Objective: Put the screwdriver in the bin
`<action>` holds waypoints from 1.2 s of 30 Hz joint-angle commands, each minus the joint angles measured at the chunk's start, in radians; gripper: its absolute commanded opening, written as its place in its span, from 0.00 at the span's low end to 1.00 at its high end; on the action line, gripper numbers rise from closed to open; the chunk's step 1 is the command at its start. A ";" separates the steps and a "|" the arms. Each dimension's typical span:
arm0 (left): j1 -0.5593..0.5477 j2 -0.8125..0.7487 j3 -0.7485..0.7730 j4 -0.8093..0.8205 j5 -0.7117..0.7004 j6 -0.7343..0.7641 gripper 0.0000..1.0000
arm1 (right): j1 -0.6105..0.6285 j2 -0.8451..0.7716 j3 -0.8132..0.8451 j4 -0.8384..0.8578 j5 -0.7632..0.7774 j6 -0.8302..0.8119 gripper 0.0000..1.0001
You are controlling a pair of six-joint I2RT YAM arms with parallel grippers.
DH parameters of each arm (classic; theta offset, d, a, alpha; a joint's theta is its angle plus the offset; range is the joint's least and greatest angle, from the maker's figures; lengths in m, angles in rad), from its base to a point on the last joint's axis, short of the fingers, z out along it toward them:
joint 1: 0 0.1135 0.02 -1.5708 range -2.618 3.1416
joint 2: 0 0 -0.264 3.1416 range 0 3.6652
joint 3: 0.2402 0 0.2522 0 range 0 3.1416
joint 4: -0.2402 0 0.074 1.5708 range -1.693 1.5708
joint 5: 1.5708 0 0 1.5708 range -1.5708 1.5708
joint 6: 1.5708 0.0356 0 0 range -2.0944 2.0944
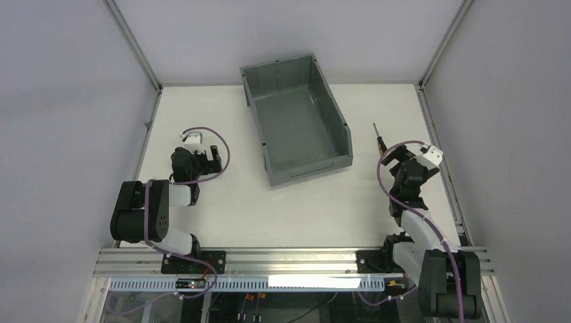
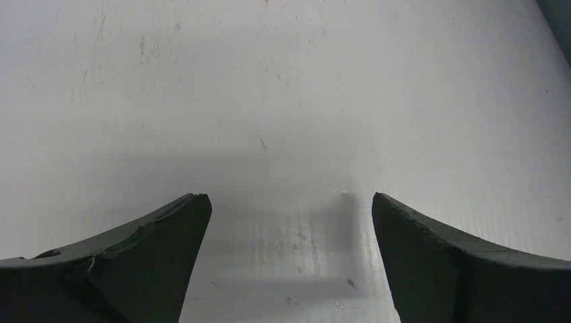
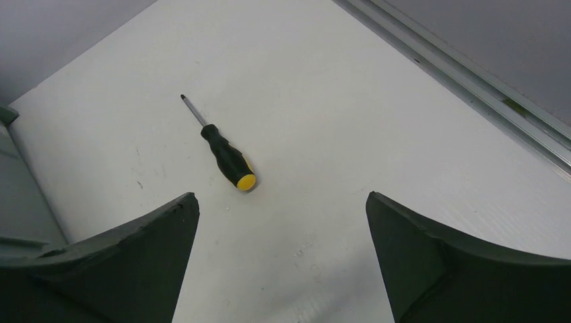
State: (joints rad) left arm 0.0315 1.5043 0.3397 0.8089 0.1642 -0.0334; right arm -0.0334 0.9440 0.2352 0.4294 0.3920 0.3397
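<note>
The screwdriver (image 3: 224,152) lies flat on the white table, black handle with a yellow end toward me, thin shaft pointing away. From above, the screwdriver (image 1: 378,134) shows right of the bin, just beyond my right gripper (image 1: 388,159). That right gripper (image 3: 281,202) is open, hovering short of the yellow end with nothing between its fingers. The dark grey bin (image 1: 296,121) stands open-topped in the middle back of the table, its lower front end toward me. My left gripper (image 1: 207,152) rests left of the bin; the left gripper (image 2: 291,202) is open over bare table.
A metal rail (image 3: 471,74) runs along the table's right edge close to the screwdriver. Grey enclosure walls (image 1: 67,101) surround the table on the left, back and right. The bin's wall (image 3: 13,195) edges the right wrist view's left side.
</note>
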 commanded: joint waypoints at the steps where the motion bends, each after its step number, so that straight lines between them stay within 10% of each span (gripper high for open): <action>1: -0.011 0.000 0.021 0.035 0.018 0.012 0.99 | -0.002 0.009 0.025 0.006 0.108 0.070 0.99; 10: -0.012 0.000 0.022 0.035 0.017 0.012 0.99 | -0.007 0.169 0.489 -0.612 -0.350 -0.154 0.96; 19: -0.011 0.000 0.022 0.035 0.017 0.012 0.99 | -0.004 0.735 1.146 -1.279 -0.307 -0.240 0.97; 36: -0.011 0.000 0.022 0.034 0.016 0.012 0.99 | -0.003 1.263 1.547 -1.416 -0.255 -0.393 0.68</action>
State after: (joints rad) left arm 0.0315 1.5047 0.3397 0.8089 0.1642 -0.0338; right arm -0.0368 2.1880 1.7515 -0.9760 0.1337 -0.0265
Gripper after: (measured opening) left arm 0.991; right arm 0.739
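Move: The screwdriver lies with its middle some 13 cm ahead of my right hand, about 3 cm to its left and 10 cm below, its shaft pointing outward and the yellow handle end nearest me. The bin's middle is roughly 9 cm farther out than the screwdriver and 31 cm to its left, its middle about 6 cm higher. From my idle left hand the screwdriver is about 61 cm to the right, 8 cm ahead and 4 cm lower. After a slight draw back, I arc my right hand forward and up, about 10 cm out and a little left, then bring it down some 14 cm over the screwdriver's handle. On the way the wrist tips from near level to pointing straight down, about 70 degrees, and swings counter-clockwise; late in the descent my fingers narrow by roughly a fifth, ending open on either side of the handle. ##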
